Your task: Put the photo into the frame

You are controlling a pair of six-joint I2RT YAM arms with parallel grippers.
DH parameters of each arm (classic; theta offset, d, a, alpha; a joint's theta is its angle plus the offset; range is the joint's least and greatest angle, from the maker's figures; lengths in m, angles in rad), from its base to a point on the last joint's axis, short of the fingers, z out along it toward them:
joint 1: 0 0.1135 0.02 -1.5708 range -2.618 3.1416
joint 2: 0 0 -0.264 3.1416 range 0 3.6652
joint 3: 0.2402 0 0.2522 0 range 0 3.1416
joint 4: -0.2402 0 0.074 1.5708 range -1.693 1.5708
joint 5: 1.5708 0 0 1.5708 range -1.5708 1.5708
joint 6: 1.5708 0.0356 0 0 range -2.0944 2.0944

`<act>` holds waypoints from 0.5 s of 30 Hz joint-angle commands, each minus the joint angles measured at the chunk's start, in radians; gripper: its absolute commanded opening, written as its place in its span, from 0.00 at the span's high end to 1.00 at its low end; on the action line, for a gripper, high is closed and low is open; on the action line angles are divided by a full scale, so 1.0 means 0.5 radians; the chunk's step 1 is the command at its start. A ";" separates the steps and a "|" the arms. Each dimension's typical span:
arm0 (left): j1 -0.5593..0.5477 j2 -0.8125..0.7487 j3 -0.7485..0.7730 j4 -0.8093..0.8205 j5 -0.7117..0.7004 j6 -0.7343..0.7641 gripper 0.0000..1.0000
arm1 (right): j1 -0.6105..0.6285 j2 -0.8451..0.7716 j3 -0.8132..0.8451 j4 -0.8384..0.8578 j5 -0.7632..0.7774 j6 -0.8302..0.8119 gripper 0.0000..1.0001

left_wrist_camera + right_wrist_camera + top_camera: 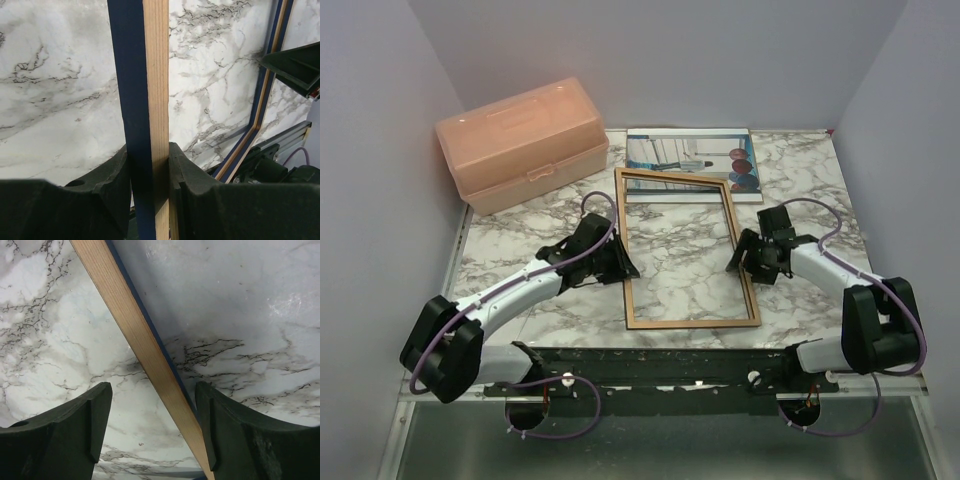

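The frame (689, 322) is tilted over the marble table, its left side held up, with its light wood face up. Its far end overlaps the near edge of the photo (685, 150), which lies flat at the back. My left gripper (623, 262) is shut on the frame's left rail (147, 90); both pads press the navy and wood rail, with the gripper (150, 165) centred on it. My right gripper (740, 260) stands open astride the right rail (135, 330). That rail runs diagonally between the fingers of this gripper (152, 415), close to the right finger (220, 425) and well apart from the left one.
A peach plastic box (520, 145) stands shut at the back left, close to the frame's far left corner. Grey walls close in the table on three sides. The black mounting rail (670, 365) runs along the near edge.
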 commanded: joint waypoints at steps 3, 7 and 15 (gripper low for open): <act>-0.034 0.075 0.080 -0.137 -0.172 0.211 1.00 | -0.004 0.119 -0.077 0.095 -0.029 0.035 0.38; -0.042 0.079 0.101 -0.176 -0.200 0.223 0.90 | -0.002 0.148 -0.107 0.119 -0.072 0.073 0.60; -0.044 0.014 0.122 -0.295 -0.314 0.265 0.27 | -0.002 0.175 -0.143 0.153 -0.118 0.112 0.96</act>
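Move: The left hand still holds the frame's raised left rail, with the tabletop it is being lowered towards some 9 cm below and about 2 cm to the left. The open right fingers straddle the right rail, about 1 cm below their tips; the near rail lies about 12 cm back and 11 cm left. The photo is roughly 24 cm ahead and 14 cm right of the left hand, or 22 cm ahead and 12 cm left of the right. Down and to the left, about 2 cm each way, the left hand eases its rail towards the table, tipping its fingers some 10 degrees steeper before opening to let go. Meanwhile the right fingers close on the right rail and pinch it, the hand creeping about 1 cm forward and 1 cm left. ##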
